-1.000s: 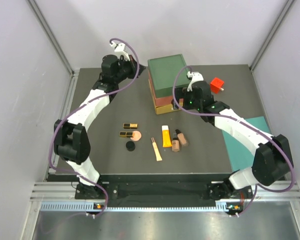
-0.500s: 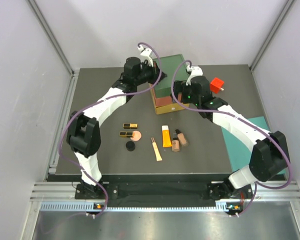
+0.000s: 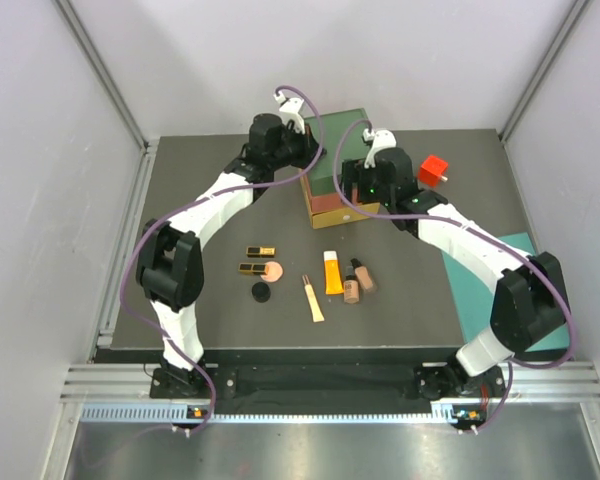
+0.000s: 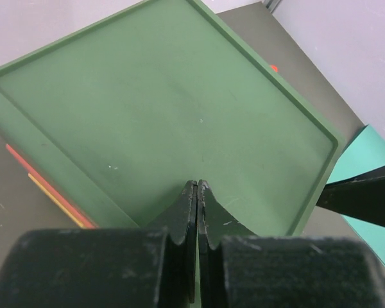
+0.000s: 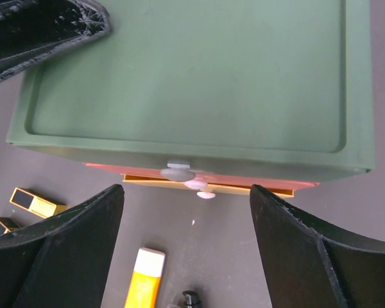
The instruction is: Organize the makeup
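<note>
The makeup lies in a loose row on the dark table: two gold-black cases, a round peach compact, a black disc, a slim peach tube, a yellow-orange tube and two tan bottles. My left gripper is shut and empty, over the green top of the drawer box. My right gripper is open in front of the box's drawer knobs, above the yellow-orange tube. It holds nothing.
The green-red-yellow drawer box stands at the back centre. Its yellow bottom drawer sticks out slightly. A red cube sits to the box's right. A teal mat lies at the table's right edge. Grey walls close in both sides.
My left arm has swung right from the back left corner to the box's top. My right gripper has edged toward the drawer fronts, its jaws narrowing a little.
</note>
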Robot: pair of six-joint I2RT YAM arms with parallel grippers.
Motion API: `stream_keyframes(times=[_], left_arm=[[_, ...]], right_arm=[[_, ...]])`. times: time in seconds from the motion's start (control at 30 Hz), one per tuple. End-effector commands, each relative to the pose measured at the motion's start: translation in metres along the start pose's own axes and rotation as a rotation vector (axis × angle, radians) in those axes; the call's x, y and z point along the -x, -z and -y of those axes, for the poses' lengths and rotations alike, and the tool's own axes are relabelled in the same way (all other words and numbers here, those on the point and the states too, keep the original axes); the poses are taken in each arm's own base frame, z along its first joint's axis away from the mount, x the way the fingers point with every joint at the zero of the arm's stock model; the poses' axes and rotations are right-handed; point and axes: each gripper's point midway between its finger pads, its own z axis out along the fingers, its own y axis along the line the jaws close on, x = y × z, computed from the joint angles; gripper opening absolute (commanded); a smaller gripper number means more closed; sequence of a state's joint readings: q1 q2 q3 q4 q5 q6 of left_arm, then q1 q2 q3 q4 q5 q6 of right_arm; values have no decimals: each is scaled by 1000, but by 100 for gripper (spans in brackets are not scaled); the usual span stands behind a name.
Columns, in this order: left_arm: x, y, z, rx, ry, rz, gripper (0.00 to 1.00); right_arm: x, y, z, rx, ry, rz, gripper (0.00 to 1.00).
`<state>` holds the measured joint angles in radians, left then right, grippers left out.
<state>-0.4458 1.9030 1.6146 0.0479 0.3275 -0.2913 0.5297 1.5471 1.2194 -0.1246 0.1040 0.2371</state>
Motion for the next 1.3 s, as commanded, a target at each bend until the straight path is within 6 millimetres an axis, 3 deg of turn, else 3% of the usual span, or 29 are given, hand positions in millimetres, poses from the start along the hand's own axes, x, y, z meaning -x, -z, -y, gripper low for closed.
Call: stream_keyframes(times=[0.0, 0.3, 0.47, 1.0, 1.27], left_arm=[[7, -2, -7, 35, -40, 5, 0], [1, -2, -12, 55, -50, -10, 0], [-3, -3, -12, 47, -45, -19, 0], [-11, -6, -14, 51, -41, -35, 0], [-25, -7, -14, 47, -33, -79, 0]], right_arm=[[32, 0, -13, 23, 48, 74, 78], [31, -11, -22, 36, 32, 70, 66], [27, -15, -17, 10, 34, 72, 60], [45, -12, -8, -44, -1, 179, 49], [48, -16, -11, -31, -13, 185, 30]])
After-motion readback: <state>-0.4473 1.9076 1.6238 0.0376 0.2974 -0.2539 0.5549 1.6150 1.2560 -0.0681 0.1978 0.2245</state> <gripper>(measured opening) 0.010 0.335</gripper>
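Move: The green box's top knob lies about 3 cm ahead of the right hand, 1 cm to its left and at its height. The pink drawer's knob sits some 5 cm straight below that knob, and the yellow drawer's about 10 cm below it. The yellow tube lies on the table some 11 cm back from the hand, 4 cm left and 15 cm below. From the left hand the top knob is roughly 6 cm back, 6 cm right and 4 cm lower. The right hand works its open fingers around the green box's top knob: it lifts about 1 cm, dips some 2 cm while edging left, then slides back to the right and creeps forward, ending about 2 cm nearer the box, with only a few degrees of wrist turn. Its fingers narrow steadily from wide open to about a third, until the tips stand either side of the knob, though not seen to pinch it, while the left hand stays with its shut fingertips at the top of the box. ##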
